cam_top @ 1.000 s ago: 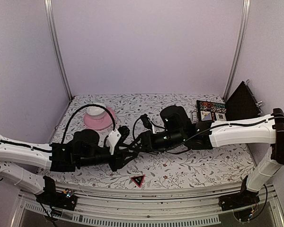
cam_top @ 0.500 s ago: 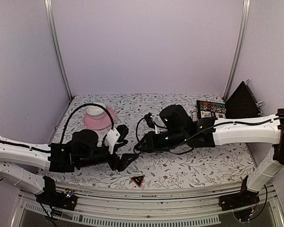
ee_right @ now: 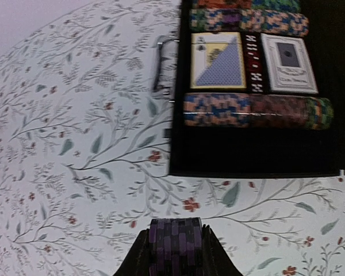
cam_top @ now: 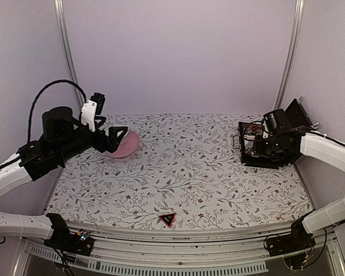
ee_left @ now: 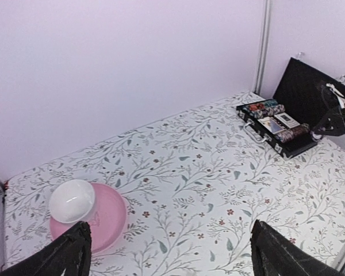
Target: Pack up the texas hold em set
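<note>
The black case point(cam_top: 295, 122) lies open at the back right, lid up. In the right wrist view its tray point(ee_right: 247, 150) holds striped chip rolls point(ee_right: 256, 110) and two boxed card decks point(ee_right: 217, 61). My right gripper point(ee_right: 175, 237) hangs just in front of the case, shut on a purple-black striped chip roll point(ee_right: 173, 241). The red-black triangle marker point(cam_top: 167, 219) lies near the table's front edge. At the left, my left gripper point(cam_top: 116, 137) is raised, open and holding nothing, with its dark fingertips point(ee_left: 73, 252) spread wide above the table.
A pink saucer point(cam_top: 128, 146) with a white cup point(ee_left: 72, 200) stands at the back left, just under my left gripper. Metal posts point(cam_top: 69, 57) and lilac walls close in the flowered table point(cam_top: 190, 167) on three sides.
Both arms have left the middle of the table. The left has swung up to the back left and opened. The right has pulled back to the case, shut on the purple chip roll.
</note>
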### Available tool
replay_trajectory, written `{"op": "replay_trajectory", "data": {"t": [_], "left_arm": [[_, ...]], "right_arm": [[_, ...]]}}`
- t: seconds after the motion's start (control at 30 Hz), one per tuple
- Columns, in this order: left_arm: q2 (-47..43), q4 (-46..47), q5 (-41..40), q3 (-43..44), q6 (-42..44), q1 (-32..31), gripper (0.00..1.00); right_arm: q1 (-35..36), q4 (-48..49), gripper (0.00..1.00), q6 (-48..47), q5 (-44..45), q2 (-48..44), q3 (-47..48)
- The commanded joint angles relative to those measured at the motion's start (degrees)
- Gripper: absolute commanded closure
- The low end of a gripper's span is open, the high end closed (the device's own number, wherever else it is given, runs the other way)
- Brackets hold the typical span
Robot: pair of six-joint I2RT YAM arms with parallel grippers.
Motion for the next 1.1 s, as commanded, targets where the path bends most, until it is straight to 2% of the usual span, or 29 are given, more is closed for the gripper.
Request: {"op": "replay_trajectory", "data": {"t": [0.0,0.13,0.2,0.37,0.57,1.07], "left_arm": [[-1.5,-10.4,1.6,3.8,3.8,8.3,0.03],[-2.2,-9.4,2.9,1.6,5.8,15.7,0.03],[-4.0,-6.5,4.9,-0.8,5.7,16.7,0.03],[-7.6,-5.1,3.5,-3.4,6.3,17.3,0.04],[-9.1,-4.0,4.4,-4.9,6.3,17.3,0.03],[-8.2,-3.6,7.2,-5.6,5.8,17.3,0.04]], "right_arm": [[-9.0,-1.8,0.98,-9.6,3.7,1.0,-1.8],[-14.0,1.3,0.98,-14.8,5.4,4.7,-1.6],[-16.4,3.3,0.98,-17.3,5.1,6.5,-1.6],[-22.1,5.7,0.98,-20.4,3.8,10.3,-1.0],[-25.7,7.3,0.98,-20.9,4.8,11.9,-1.1],[-28.0,10.4,0.98,-22.0,2.8,17.6,-0.2]]}}
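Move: The right hand, already holding a short chip stack, has the right end of the case's empty near slot about 17 cm to its right, 8 cm ahead and 13 cm below. The chip row lies some 13 cm ahead and 10 cm right, and the white card deck 19 cm ahead and 13 cm right, both 12 cm down. The upright lid is about 17 cm ahead, 26 cm right and 6 cm below. For the left hand, that slot end is roughly 65 cm right, 12 cm ahead and 29 cm down. Still pinching the purple-and-black chip stack, the right hand sweeps about 18 cm right and sinks some 9 cm towards the right end of the empty slot, quickly at first and then easing; its wrist rolls right side up and turns slightly clockwise. The empty left hand, fingers staying open, draws 9 cm left, away from the case, turning some 10 degrees counter-clockwise. ##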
